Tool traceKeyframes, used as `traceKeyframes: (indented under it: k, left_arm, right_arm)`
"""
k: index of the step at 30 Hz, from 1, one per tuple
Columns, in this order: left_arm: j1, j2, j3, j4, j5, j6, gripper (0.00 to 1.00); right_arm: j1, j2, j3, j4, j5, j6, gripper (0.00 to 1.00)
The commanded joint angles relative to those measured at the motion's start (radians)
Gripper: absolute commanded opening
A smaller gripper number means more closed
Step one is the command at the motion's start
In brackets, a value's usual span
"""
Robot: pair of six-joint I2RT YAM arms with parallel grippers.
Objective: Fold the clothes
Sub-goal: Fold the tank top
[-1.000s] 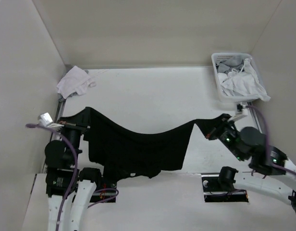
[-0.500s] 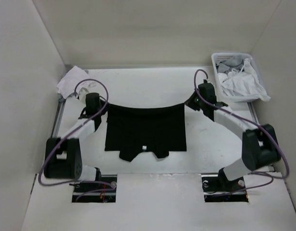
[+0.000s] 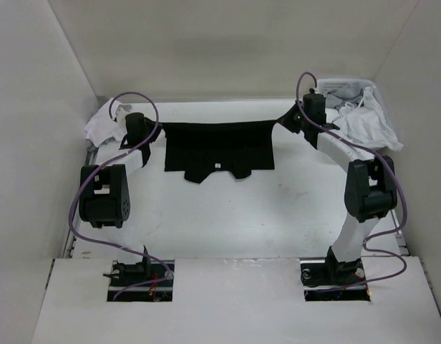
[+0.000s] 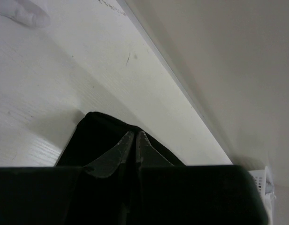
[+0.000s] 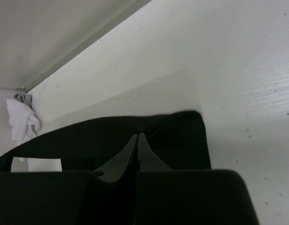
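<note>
The clothes, a black T-shirt (image 3: 219,147), are stretched by the top edge between both grippers at the far side of the table, and the body spreads toward me on the white surface. My left gripper (image 3: 157,132) is shut on the shirt's left corner; in the left wrist view its closed fingertips (image 4: 135,133) sit against black fabric (image 4: 95,129). My right gripper (image 3: 283,123) is shut on the right corner, and its tips (image 5: 138,136) are pressed together over the cloth (image 5: 182,131). A small white tag (image 3: 217,165) shows on the shirt.
A small white cloth bundle (image 3: 102,123) lies in the far left corner, just beyond the left arm. A white basket (image 3: 328,86) of white and grey garments (image 3: 364,122) stands at the far right, close behind the right arm. The back wall rises right behind the shirt.
Both arms have reached from the middle of the table to the far side, carrying the shirt with them. The shirt went from a sagging hang to a taut top edge near the back wall.
</note>
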Motion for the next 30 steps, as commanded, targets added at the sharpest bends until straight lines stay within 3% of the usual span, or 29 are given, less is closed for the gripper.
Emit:
traceKeyframes:
  k: [1,15,24,26,30]
  left_arm:
    - [0.001,-0.086,-0.078,0.086,0.013,-0.013,0.0]
    - [0.007,-0.511,-0.653,0.239,0.031,-0.046,0.01]
    - [0.059,-0.645,-0.85,0.195,0.119,-0.027,0.02]
    - [0.079,-0.697,-0.893,0.145,0.116,-0.027,0.09]
    - [0.147,-0.81,-0.896,0.028,0.104,-0.024,0.29]
  right_arm:
    - [0.006,-0.097,-0.08,0.057,-0.008,-0.02,0.0]
    - [0.098,-0.424,-0.648,0.215,0.1,0.029,0.0]
    - [0.177,-0.423,-0.843,0.224,0.135,0.087,0.01]
    - [0.178,-0.438,-0.872,0.221,0.146,0.103,0.08]
    - [0.16,-0.482,-0.843,0.201,0.13,0.074,0.42]
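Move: Both of my hands hold the far corners of the black tank top, its edge stretched between them in the air. The place to lay that edge is about 22 cm back and 12 cm below my left hand, and roughly 21 cm back and 15 cm below my right. From my left hand the tank top's straps lie some 15 cm back and 21 cm right; the white cloth is about 20 cm left and 5 cm farther out. The basket stands around 32 cm right of my right hand and 8 cm farther out. I draw both hands straight back together, some 22 cm, carrying the held edge over the tank top's lower part towards my bases while sinking all the way. My right hand goes down about 14 cm, tipping its fingers some 15 degrees steeper, my left about 9 cm. Right at the end both grippers open partway and let go of the corners. ##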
